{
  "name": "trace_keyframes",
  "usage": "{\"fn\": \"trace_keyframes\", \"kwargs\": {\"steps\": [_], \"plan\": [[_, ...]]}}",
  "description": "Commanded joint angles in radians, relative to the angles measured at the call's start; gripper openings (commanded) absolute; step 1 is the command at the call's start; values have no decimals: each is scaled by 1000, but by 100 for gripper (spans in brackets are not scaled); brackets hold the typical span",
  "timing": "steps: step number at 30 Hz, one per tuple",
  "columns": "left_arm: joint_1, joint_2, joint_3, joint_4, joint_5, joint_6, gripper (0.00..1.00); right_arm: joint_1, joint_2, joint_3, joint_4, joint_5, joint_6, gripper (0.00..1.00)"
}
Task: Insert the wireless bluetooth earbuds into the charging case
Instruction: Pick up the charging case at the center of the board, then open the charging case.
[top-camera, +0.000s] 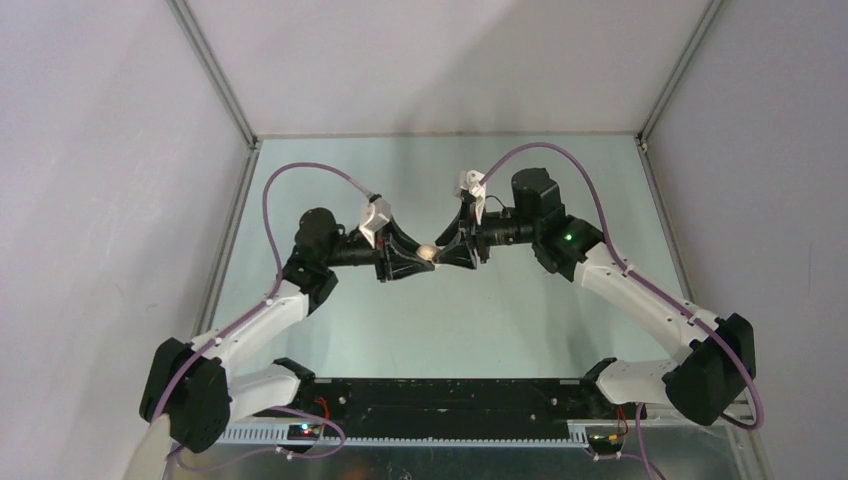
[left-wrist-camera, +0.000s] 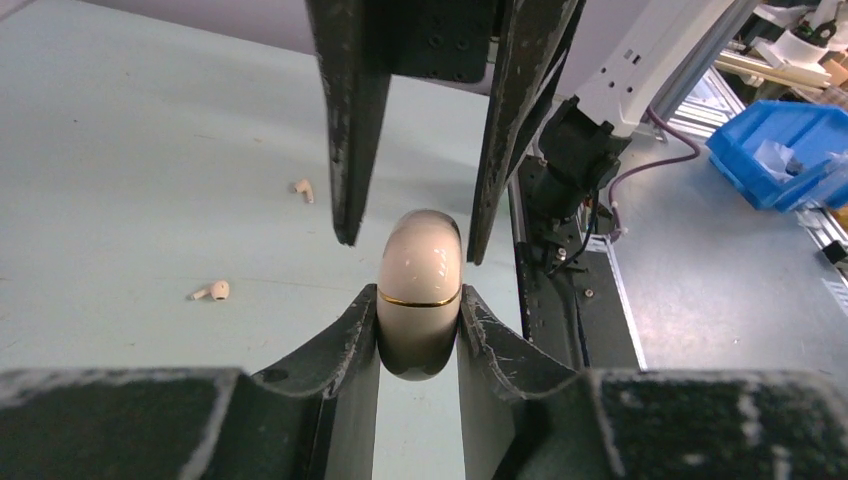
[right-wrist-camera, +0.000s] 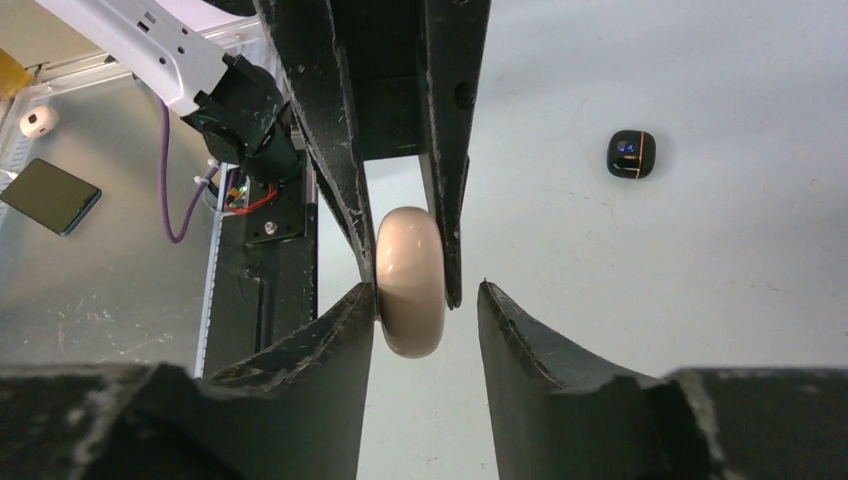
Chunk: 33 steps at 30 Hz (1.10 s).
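An off-white charging case (left-wrist-camera: 420, 290) with a gold seam, closed, hangs above the table between both arms. My left gripper (left-wrist-camera: 420, 305) is shut on its lower half. My right gripper (right-wrist-camera: 425, 295) faces it from the other side and is open: one finger (right-wrist-camera: 345, 320) touches the case (right-wrist-camera: 410, 280), the other stands clear with a gap. In the top view the two grippers meet at the case (top-camera: 428, 251). Two off-white earbuds (left-wrist-camera: 302, 189) (left-wrist-camera: 213, 291) lie on the table. A closed black charging case (right-wrist-camera: 631, 154) lies further off.
The black base rail (top-camera: 440, 400) runs along the near edge. Beside the table are a blue bin (left-wrist-camera: 780, 150) and a phone (right-wrist-camera: 50, 195). Metal frame posts (top-camera: 215, 70) stand at the back corners.
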<state>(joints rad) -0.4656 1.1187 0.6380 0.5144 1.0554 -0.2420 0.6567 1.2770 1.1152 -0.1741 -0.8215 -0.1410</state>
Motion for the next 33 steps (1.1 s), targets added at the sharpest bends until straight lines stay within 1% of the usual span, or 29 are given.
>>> {"fn": "trace_keyframes", "kwargs": {"steps": [1, 2, 4, 16, 20, 28, 33], "plan": [[-17, -4, 31, -68, 24, 83, 15, -12, -17, 11, 53, -19, 11, 49], [-18, -4, 33, -75, 23, 93, 14, -12, -16, 12, 53, -23, 13, 53], [-20, -3, 36, -89, 24, 103, 14, -11, -13, 11, 55, -31, 16, 55], [-21, -7, 38, -91, 25, 104, 14, 13, 6, 13, 16, 11, -46, 59], [-22, -6, 37, -91, 26, 104, 14, 28, 6, 12, -7, 18, -79, 65], [-22, -7, 37, -88, 20, 104, 14, 34, 10, 11, -16, 81, -103, 66], [-22, -6, 38, -83, 29, 102, 10, 32, 6, 11, -13, 110, -107, 66]]}}
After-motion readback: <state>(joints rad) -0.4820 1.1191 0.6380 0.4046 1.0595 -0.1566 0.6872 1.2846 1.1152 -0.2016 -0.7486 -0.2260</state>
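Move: The white charging case is already pinched in the left fingertips, about 1 cm to the right of that hand's point and level with it. It lies some 3 cm left of the right hand's point, just off those loosened fingertips. On the table about 25 cm below, from the left hand, one cream earbud lies 10 cm ahead and 13 cm right, the other 6 cm ahead and 26 cm right, a black case roughly 12 cm ahead and 20 cm left. The left fingers keep their pinch on the white charging case and carry it down about 2 cm, drifting slightly back, then hold it still. The right fingers, already loosened, spread wider around its end; that hand stays close by, then sinks about 1 cm with a tilt of some five degrees. ##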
